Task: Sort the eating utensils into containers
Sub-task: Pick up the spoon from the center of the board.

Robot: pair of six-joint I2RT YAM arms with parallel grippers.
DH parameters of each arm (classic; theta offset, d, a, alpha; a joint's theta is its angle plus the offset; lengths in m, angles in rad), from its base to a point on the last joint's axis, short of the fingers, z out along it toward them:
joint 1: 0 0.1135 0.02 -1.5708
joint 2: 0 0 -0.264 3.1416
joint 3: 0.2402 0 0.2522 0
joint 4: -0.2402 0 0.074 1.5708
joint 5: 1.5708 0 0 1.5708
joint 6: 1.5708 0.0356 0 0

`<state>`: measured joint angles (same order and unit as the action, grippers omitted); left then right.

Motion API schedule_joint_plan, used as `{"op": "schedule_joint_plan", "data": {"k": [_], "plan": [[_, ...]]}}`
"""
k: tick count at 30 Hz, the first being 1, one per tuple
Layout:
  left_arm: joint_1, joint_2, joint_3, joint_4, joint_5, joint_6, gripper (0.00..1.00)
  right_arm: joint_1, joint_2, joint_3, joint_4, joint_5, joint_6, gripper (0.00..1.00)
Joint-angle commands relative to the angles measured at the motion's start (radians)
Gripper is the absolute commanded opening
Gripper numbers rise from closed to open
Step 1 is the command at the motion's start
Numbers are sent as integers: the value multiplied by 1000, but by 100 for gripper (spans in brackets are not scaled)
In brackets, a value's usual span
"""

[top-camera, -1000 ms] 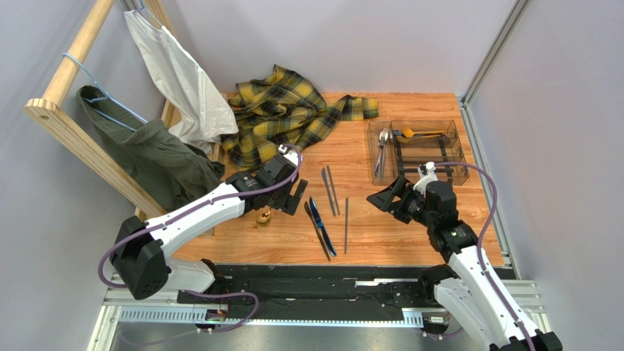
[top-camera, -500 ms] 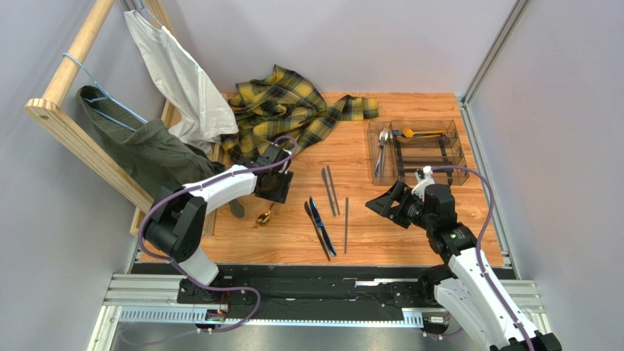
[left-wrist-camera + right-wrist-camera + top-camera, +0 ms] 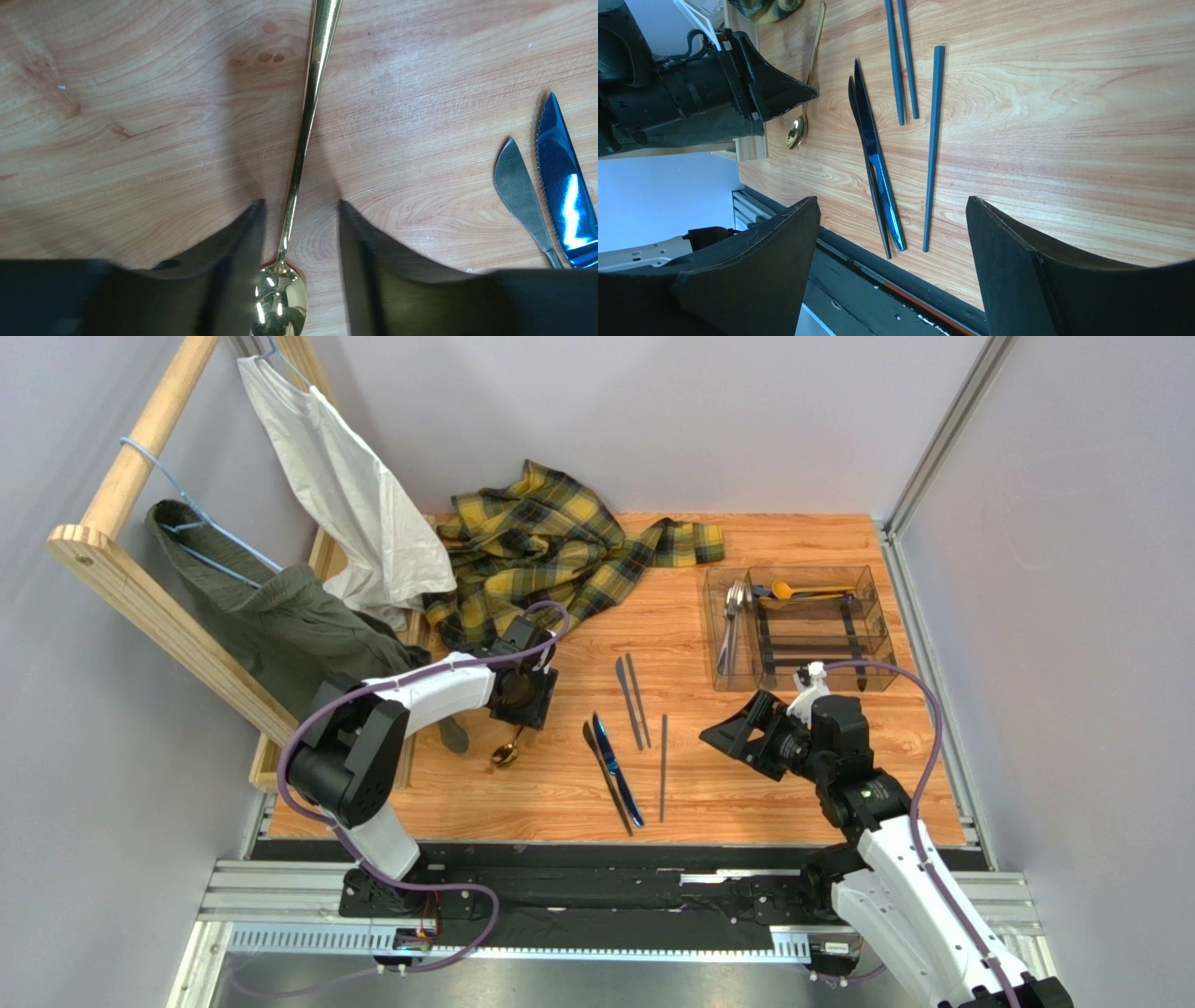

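A gold spoon (image 3: 303,140) lies on the wooden table, bowl toward me. My left gripper (image 3: 298,206) is low over it with its fingers on either side of the spoon's neck; bare wood shows on both sides of the neck. From above, the left gripper (image 3: 516,703) sits just behind the spoon (image 3: 505,751). A dark knife (image 3: 868,175), a blue knife (image 3: 878,161), a grey stick (image 3: 933,140) and two grey pieces (image 3: 901,56) lie mid-table. My right gripper (image 3: 744,732) hovers wide open right of them. The clear tray (image 3: 867,623) holds a gold spoon (image 3: 807,591) and silver forks (image 3: 732,623).
A yellow plaid shirt (image 3: 540,546) is heaped behind the left gripper. A wooden rack (image 3: 140,574) at the left carries a green garment (image 3: 295,637) and a white cloth (image 3: 337,490). A black rail (image 3: 631,875) runs along the table's near edge.
The left arm lowered its gripper over the gold spoon, and its jaws narrowed around the neck. The right gripper drifted slightly toward the near edge, still wide.
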<state>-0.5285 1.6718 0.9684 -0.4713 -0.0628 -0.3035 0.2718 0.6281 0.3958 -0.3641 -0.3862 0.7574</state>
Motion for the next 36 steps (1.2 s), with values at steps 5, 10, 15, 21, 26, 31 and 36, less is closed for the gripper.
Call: {"op": "schedule_joint_plan", "data": {"k": [5, 10, 15, 21, 26, 31, 36], "plan": [[2, 74, 18, -9, 55, -8, 24, 4, -36, 3, -38, 18, -6, 80], [2, 91, 20, -13, 89, -16, 4, 4, -42, 5, -52, 21, -4, 80], [1, 72, 7, -1, 116, -11, 0, 4, -39, 8, -50, 15, -1, 80], [-22, -38, -71, 57, 185, -22, 0, 4, -25, 24, -72, 15, -12, 82], [-53, -171, -125, 63, 176, -37, 0, 4, -19, 28, -67, -2, -7, 82], [-113, -291, -149, 56, 152, -51, 0, 4, -27, 40, -70, -11, 3, 82], [-183, -366, -140, 28, 139, -65, 0, 4, -34, 48, -62, -31, 25, 82]]}}
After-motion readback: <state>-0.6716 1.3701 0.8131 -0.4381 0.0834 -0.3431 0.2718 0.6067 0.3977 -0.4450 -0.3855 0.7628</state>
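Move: The left hand is low over the board with the gold spoon's neck already between its open fingers; the spoon's middle is about 4 cm ahead, 1 cm right and 1 cm below. The blue knife lies roughly 17 cm right and 8 cm back, the dark knife 15 cm right and 10 cm back, the pair of sticks 20 cm right and 4 cm ahead. From the right hand the spoon is some 33 cm left, 3 cm ahead, 11 cm below. Nearly in place, the left fingers close from half open and pinch the gold spoon's neck just above the bowl. The hand then slides a little right, draws back about 6 cm close to the board and finally rises some 5 cm, still going right towards the two knives, its fingertips tilting to the right while it turns about 10 degrees clockwise. ##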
